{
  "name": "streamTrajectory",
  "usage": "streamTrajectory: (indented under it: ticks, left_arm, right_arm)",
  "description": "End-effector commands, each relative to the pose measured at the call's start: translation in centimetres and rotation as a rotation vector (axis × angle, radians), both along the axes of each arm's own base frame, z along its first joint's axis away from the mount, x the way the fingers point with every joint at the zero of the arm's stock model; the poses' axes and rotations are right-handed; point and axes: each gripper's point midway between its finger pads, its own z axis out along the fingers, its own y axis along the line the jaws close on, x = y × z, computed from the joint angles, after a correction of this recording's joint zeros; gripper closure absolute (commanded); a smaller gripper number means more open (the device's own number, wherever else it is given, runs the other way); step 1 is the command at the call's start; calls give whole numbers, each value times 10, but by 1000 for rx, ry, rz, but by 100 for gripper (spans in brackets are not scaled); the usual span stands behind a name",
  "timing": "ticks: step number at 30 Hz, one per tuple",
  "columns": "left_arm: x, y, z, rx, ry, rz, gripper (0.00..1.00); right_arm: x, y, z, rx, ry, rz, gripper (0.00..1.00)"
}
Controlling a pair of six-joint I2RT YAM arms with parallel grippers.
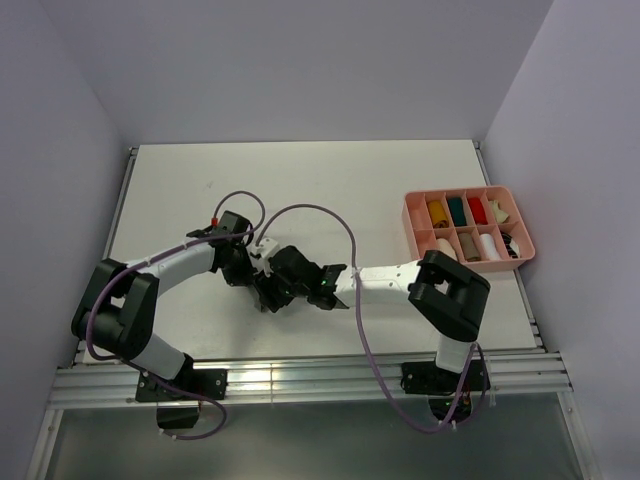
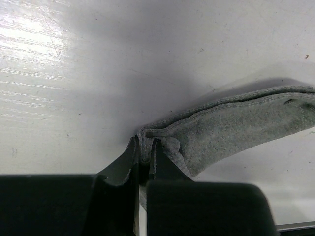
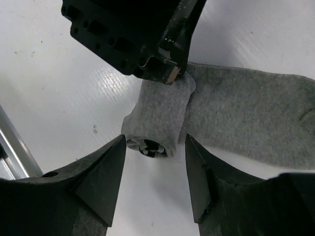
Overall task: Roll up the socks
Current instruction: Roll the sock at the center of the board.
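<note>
A grey sock (image 2: 236, 128) lies on the white table, one end wound into a short roll (image 3: 158, 118) and the rest flat (image 3: 256, 118). My left gripper (image 2: 142, 153) is shut on the sock's folded edge, and the right wrist view shows it (image 3: 170, 73) pinching the far side of the roll. My right gripper (image 3: 155, 142) is open, its fingertips on either side of the roll's near end, not touching it. In the top view both grippers (image 1: 262, 262) (image 1: 278, 290) meet at the table's middle and cover the sock.
A pink divided tray (image 1: 458, 191) at the right edge holds small rolled bundles in yellow, teal, red and white. A metal rail (image 1: 300, 375) runs along the table's near edge. Purple cables loop over both arms.
</note>
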Motion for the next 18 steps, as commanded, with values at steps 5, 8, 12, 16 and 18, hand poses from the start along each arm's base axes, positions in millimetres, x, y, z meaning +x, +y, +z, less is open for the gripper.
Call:
streamTrajectory:
  ticks: [5,8,12,16,18]
  left_arm:
    - [-26,3,-26,28,101,-21,99]
    - [-26,-1,-25,4,96,-15,99]
    - [-24,-4,-15,-27,63,13,85]
    - [-19,-3,-4,-60,9,65,64]
    - [-18,-5,2,-100,-20,95,57]
  right_arm:
    - [12,26,7,67,-40,-25,54]
    - [12,31,-3,62,-15,-20,76]
    - [3,34,-4,111,33,3,100]
    - [1,25,-9,198,137,-31,100]
    - [8,17,-15,246,197,-50,100]
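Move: The grey sock's half-made roll is still pinched at its far end by the left fingers, its middle about 3 cm back and 2 cm to the right of them at the same height. The open right fingers stand above its near end, which lies some 2 cm to their left, 1 cm back and 3 cm below. The unrolled tail's middle is about 6 cm ahead of the right hand, 1 cm to its right and 4 cm below. The sock roll's near end is taken over by the right hand: it sinks about 2 cm and slides some 1.5 cm left onto it, shuts its fingers across the end, then keeps the pinch with a small tilt of the wrist. The left hand first holds the far end in place, then, once the right has closed, opens its fingers to nearly half, barely shifting. ##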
